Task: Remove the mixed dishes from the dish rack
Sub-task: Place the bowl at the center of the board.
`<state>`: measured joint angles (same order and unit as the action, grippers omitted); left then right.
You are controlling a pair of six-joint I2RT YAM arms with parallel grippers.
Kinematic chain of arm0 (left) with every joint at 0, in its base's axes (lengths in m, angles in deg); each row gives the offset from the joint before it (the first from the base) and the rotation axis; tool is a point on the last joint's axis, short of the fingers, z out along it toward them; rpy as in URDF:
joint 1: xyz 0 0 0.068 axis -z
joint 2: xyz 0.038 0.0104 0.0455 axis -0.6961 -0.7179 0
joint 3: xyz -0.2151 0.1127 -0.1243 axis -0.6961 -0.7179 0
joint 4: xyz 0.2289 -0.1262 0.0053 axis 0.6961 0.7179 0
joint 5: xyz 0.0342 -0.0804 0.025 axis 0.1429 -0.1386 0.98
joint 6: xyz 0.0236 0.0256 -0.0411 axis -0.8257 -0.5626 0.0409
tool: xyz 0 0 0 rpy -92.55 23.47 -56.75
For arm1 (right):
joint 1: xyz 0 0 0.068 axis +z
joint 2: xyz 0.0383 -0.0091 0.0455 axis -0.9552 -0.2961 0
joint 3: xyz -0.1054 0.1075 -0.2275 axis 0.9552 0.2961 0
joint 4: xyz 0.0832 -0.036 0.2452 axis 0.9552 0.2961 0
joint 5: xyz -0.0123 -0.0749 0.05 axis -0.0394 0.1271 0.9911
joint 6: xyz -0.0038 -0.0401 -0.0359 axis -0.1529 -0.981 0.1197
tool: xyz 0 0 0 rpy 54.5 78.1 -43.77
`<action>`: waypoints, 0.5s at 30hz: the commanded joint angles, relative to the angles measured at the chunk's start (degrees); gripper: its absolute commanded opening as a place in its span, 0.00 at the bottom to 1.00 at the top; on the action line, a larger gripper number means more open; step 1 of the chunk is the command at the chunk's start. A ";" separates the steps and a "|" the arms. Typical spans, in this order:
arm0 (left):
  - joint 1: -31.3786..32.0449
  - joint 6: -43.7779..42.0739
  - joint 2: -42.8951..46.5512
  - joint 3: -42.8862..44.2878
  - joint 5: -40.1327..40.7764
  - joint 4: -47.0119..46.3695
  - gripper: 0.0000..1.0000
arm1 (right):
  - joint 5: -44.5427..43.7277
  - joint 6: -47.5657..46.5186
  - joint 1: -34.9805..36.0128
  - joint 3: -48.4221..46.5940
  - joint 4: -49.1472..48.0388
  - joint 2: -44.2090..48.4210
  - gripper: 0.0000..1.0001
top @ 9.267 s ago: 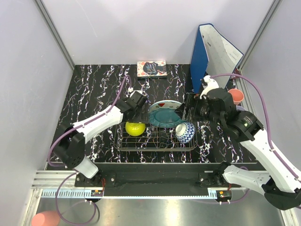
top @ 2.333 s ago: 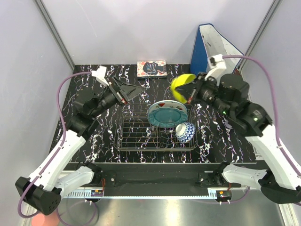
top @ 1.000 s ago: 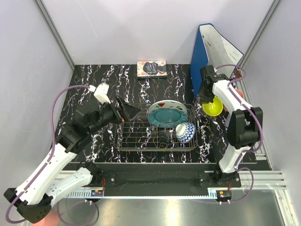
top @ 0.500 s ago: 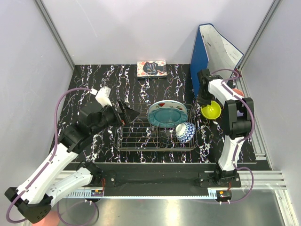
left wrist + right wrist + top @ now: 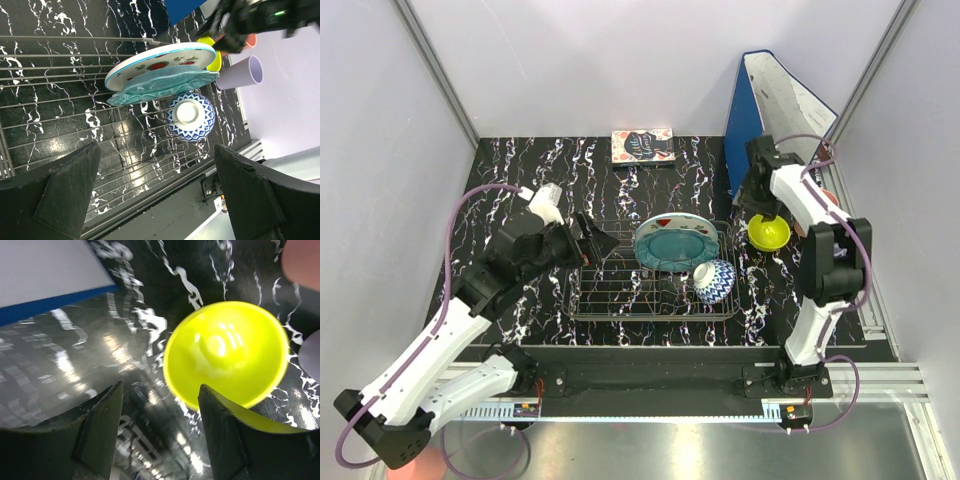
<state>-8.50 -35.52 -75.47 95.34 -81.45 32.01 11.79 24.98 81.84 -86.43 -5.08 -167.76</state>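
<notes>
The wire dish rack (image 5: 610, 292) holds the teal scalloped plate (image 5: 677, 248), the white watermelon plate (image 5: 667, 221) behind it, and the blue-white bowl (image 5: 713, 281) upside down. All three show in the left wrist view: teal plate (image 5: 165, 85), white plate (image 5: 160, 62), bowl (image 5: 190, 117). The yellow-green bowl (image 5: 769, 232) sits upright on the table right of the rack. My right gripper (image 5: 160, 432) is open just above its edge (image 5: 227, 355). My left gripper (image 5: 595, 240) is open and empty over the rack's left end. The lilac cup (image 5: 240, 74) and pink cup (image 5: 248, 40) stand right of the bowl.
A blue binder (image 5: 760, 110) stands open at the back right, close behind my right gripper. A patterned book (image 5: 643, 146) lies at the table's back edge. White walls close in the table on three sides.
The yellow-green bowl left the rack, passed to my right gripper and now rests on the table by the cups. My left gripper has risen over the rack's left end.
</notes>
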 commanded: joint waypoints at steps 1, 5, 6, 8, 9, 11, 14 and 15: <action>0.24 -1.72 -0.35 1.64 0.92 -1.93 0.99 | 1.25 0.99 1.74 -5.05 1.52 12.22 0.69; 0.24 -2.16 -0.88 1.64 0.92 -2.11 0.99 | 1.69 1.87 6.22 -7.69 1.35 20.39 0.70; 0.24 -2.16 -1.05 1.64 0.83 -2.11 0.99 | 1.52 1.61 7.80 -8.74 1.18 21.99 0.71; 0.24 -2.34 -1.40 1.82 0.74 -2.20 0.99 | 1.43 1.17 12.46 -8.40 -0.14 26.91 0.72; 0.33 -2.34 -1.49 1.90 0.83 -2.20 0.99 | 2.39 1.17 13.69 -7.79 -0.58 28.49 0.72; 0.33 -2.60 -1.84 2.08 1.09 -2.20 0.99 | 6.50 2.73 15.63 -4.29 -0.93 32.97 0.73; 0.33 -2.78 -2.11 2.08 1.53 -2.20 0.99 | 16.06 5.46 15.81 7.71 -5.31 42.19 0.73; 0.51 -2.78 -2.28 2.08 1.53 -2.20 0.99 | 17.85 6.43 15.73 11.69 -7.42 45.44 0.73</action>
<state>-8.42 -37.02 -77.52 95.36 -81.10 32.10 19.03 27.44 98.27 -87.92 -9.05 -130.55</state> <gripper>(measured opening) 0.987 0.725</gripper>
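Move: The yellow bowl, already let go and standing upright on the counter, has its middle about 5 cm to the right of the right hand, 1 cm back and some 7 cm below. The patterned bowl in the rack lies roughly 13 cm back and 9 cm left of that hand, the plate 6 cm back and 19 cm left, the lavender cup 6 cm back and 16 cm right. From the left hand the yellow bowl is about 18 cm ahead, 41 cm right and 24 cm below. Lift the open right gripper fast away from the yellow bowl, some 26 cm up. Go nearly straight up at first, then also swing left and back, roughly 10 cm each way, to the rack's side of the bowl. Tip the fingers up from steeply downward by about 40 degrees as you rise, rolling and turning the wrist some 20 degrees counter-clockwise, and keep the fingers open. ##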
